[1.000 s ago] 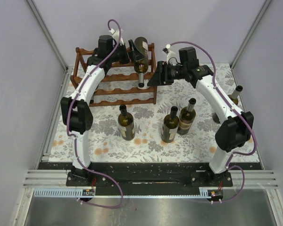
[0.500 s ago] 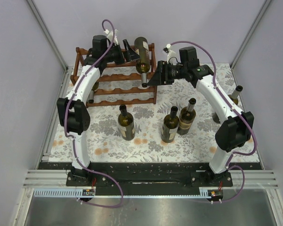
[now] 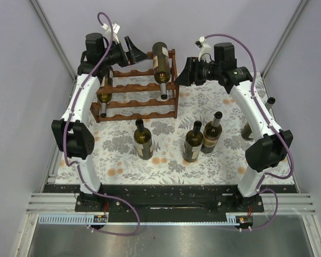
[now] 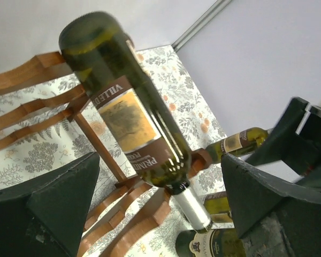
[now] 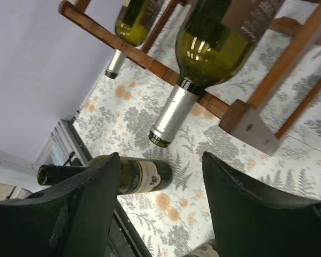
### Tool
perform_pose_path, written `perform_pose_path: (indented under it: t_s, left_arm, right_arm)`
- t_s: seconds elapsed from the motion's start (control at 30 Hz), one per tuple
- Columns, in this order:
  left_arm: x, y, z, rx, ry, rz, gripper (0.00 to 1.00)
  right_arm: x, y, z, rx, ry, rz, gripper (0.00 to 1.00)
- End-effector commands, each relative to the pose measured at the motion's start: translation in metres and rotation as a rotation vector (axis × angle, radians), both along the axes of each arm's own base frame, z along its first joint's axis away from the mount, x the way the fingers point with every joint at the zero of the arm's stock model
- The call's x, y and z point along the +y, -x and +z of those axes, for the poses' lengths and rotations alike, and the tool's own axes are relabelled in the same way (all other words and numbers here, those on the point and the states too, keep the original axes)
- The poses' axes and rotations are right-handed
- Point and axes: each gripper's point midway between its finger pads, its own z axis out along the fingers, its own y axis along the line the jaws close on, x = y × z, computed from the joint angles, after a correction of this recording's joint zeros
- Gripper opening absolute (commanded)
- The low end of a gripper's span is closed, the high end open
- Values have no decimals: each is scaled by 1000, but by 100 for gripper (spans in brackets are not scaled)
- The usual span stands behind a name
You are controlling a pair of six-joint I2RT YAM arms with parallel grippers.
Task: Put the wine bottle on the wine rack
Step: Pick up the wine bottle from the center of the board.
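Note:
The wine bottle (image 3: 160,60) lies on the top tier of the reddish-brown wine rack (image 3: 135,101), its silver-capped neck (image 3: 163,92) sticking out over the front rail. In the left wrist view the bottle (image 4: 134,115) rests across the rack's rails (image 4: 37,72). My left gripper (image 3: 132,52) hangs open just left of it, touching nothing. My right gripper (image 3: 188,72) is open to the right of the neck, apart from it. The right wrist view shows the bottle's shoulder (image 5: 214,45) and neck (image 5: 170,116) above the empty gap of that gripper (image 5: 160,214).
A second bottle (image 3: 104,92) lies in the rack's left side. Three bottles (image 3: 143,140) (image 3: 193,142) (image 3: 212,133) stand on the floral mat in front, and another (image 3: 261,113) stands by the right arm. Walls close in on both sides.
The left arm has swung left and back, away from the bottle. The right gripper has drawn back to the right of the neck and opened wider. The bottle stays on the rack.

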Motion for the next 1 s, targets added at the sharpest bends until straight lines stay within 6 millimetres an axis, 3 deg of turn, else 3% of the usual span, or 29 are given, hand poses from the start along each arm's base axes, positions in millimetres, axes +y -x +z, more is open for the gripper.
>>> perform_pose_path:
  t_s: [0.0,0.1,0.27,0.37,0.53,0.7,0.77,0.83,0.97]
  left_arm:
    - [21,37,70,-184,10,-38,99]
    - [46,48,83,-202,-32,23,99]
    - [80,68,92,-242,-126,108,99]
    - [89,86,97,-279,-216,134,99]
    - [101,125,110,-351,-356,156,99]
    - [98,185,113,-473,-470,75,99]
    - [88,212,104,-493,-477,-13,99]
    - [74,240,84,-469,-505,-118,99]
    - [52,278,47,-469,-645,-279,99]
  right_arm:
    - [-26,-12,39,-170,85,-96,71]
    - [-45,-20,44,-238,178,-160,72]
    - [-76,-24,71,-386,290,-253,77]
    - [-82,-13,85,-435,313,-246,78]
    - [-92,13,77,-412,392,-181,81]
    - [-98,39,72,-430,400,-164,85]
    - [-101,45,75,-464,395,-176,92]
    - [-105,51,76,-470,394,-196,99]
    - [-104,61,77,-464,367,-190,99]
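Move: The center wine bottle stands about 19 cm back of the right hand, 2 cm to its right and 18 cm below. From that hand the neighbor bottle is roughly 16 cm back, 9 cm right and 18 cm below; the racked bottle is 5 cm ahead, 10 cm left, 6 cm below. From the left hand, the center wine bottle lies some 29 cm back, 24 cm right and 20 cm below. The racked bottle is left lying, untouched, as both hands clear it. The left hand sweeps back about 25 cm, rising and at first bearing left, rolling some 40 degrees with its left side up, fingers still wide. The right hand shifts right and up, slightly forward and then back, opening fully as its fingers swing more forward and down. ##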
